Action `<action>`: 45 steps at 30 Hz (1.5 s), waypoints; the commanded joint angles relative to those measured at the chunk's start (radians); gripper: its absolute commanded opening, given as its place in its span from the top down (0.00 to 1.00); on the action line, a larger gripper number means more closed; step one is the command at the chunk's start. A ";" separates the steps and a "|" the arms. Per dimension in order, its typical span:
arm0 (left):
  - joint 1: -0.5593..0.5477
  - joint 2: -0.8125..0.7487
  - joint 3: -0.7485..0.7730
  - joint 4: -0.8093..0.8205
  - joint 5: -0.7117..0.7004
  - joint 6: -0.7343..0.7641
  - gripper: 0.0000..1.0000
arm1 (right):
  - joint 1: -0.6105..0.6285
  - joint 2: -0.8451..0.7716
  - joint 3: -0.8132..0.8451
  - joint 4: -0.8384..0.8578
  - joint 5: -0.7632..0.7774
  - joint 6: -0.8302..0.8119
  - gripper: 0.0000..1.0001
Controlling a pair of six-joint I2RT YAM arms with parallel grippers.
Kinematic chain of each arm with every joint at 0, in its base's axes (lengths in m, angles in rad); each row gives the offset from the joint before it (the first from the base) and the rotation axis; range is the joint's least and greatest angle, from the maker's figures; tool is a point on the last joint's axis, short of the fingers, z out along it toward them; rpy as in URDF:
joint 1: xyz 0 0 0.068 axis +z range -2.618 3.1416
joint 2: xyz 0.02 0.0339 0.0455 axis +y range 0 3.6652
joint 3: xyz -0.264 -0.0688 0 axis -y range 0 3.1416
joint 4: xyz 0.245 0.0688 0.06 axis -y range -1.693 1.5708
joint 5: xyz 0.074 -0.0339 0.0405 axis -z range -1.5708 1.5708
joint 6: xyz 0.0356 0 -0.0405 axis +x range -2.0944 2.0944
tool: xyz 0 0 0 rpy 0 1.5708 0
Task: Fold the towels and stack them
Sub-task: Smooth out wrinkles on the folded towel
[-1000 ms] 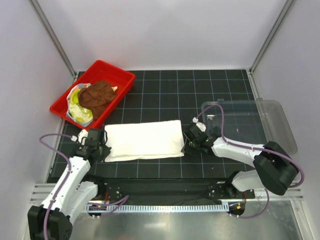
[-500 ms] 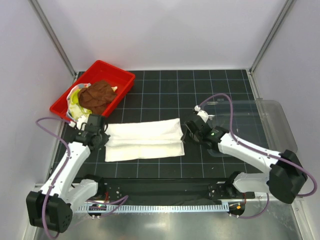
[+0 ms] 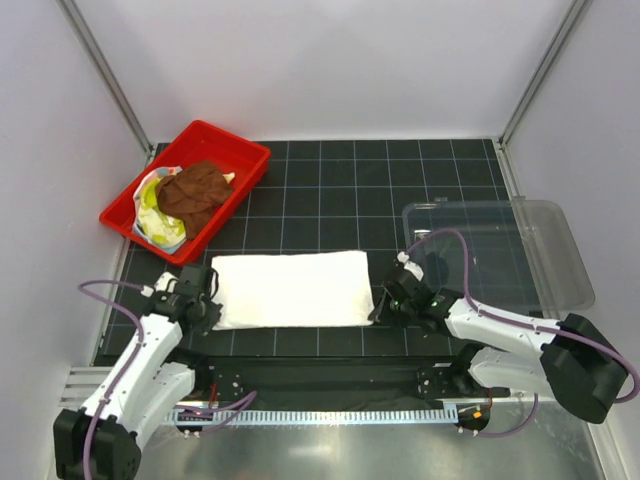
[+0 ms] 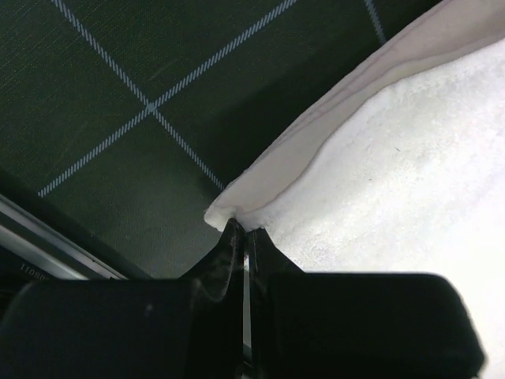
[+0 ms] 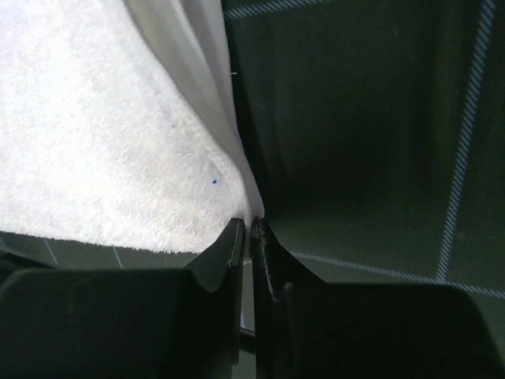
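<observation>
A large white towel lies folded as a flat rectangle on the black grid mat. My left gripper is shut on its near left corner. At the near right corner my right gripper is likewise shut on the cloth. Both wrist views show the thin towel edge pinched between the dark fingers. A brown towel sits crumpled on a yellow-green one in the red tray.
The red tray stands at the back left of the mat. A clear plastic bin lies at the right, just behind my right arm. Purple cables loop from both arms.
Both grippers carried the towel's held edge toward the near side, laying the folded layer down flat over the lower one. The towel now lies smooth, its near edge closer to the arms.
</observation>
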 commanded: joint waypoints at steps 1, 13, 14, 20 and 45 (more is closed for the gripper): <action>-0.013 0.057 0.034 -0.014 -0.068 -0.045 1.00 | -0.001 0.026 -0.014 0.091 0.032 0.005 0.99; -0.033 0.168 0.406 -0.092 -0.290 0.170 0.55 | 0.000 -0.046 0.226 -0.234 0.033 -0.121 0.66; -0.033 0.171 0.411 0.005 -0.224 0.232 0.55 | 0.000 -0.043 0.242 -0.224 0.020 -0.139 0.66; -0.029 0.227 0.192 0.449 0.128 0.292 0.46 | -0.003 0.187 0.368 -0.001 -0.104 -0.320 0.66; 0.027 0.511 0.239 0.348 0.119 0.426 0.39 | -0.153 0.402 0.587 -0.219 -0.077 -0.512 0.28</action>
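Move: The left hand holds the folded towel's near-left corner, the right hand its near-right corner. The towel's far-left corner lies about 14 cm straight ahead of the left hand, a centimetre lower; its far-right corner is some 13 cm ahead and 2 cm left of the right hand. The red bin's middle sits about 29 cm ahead and 9 cm left of the left hand, the clear tray roughly 12 cm ahead and 19 cm right of the right hand. Forward in hops, both hands open, let go of the near corners and arc over the towel. The left rises 11 cm and drops near the far-left corner about 10 cm ahead, turning clockwise; the right rises 7 cm and comes down ahead and inward, turning counter-clockwise. Each hops forward again, opening wider overall; the left then sinks back a little while the right drifts rightward. ##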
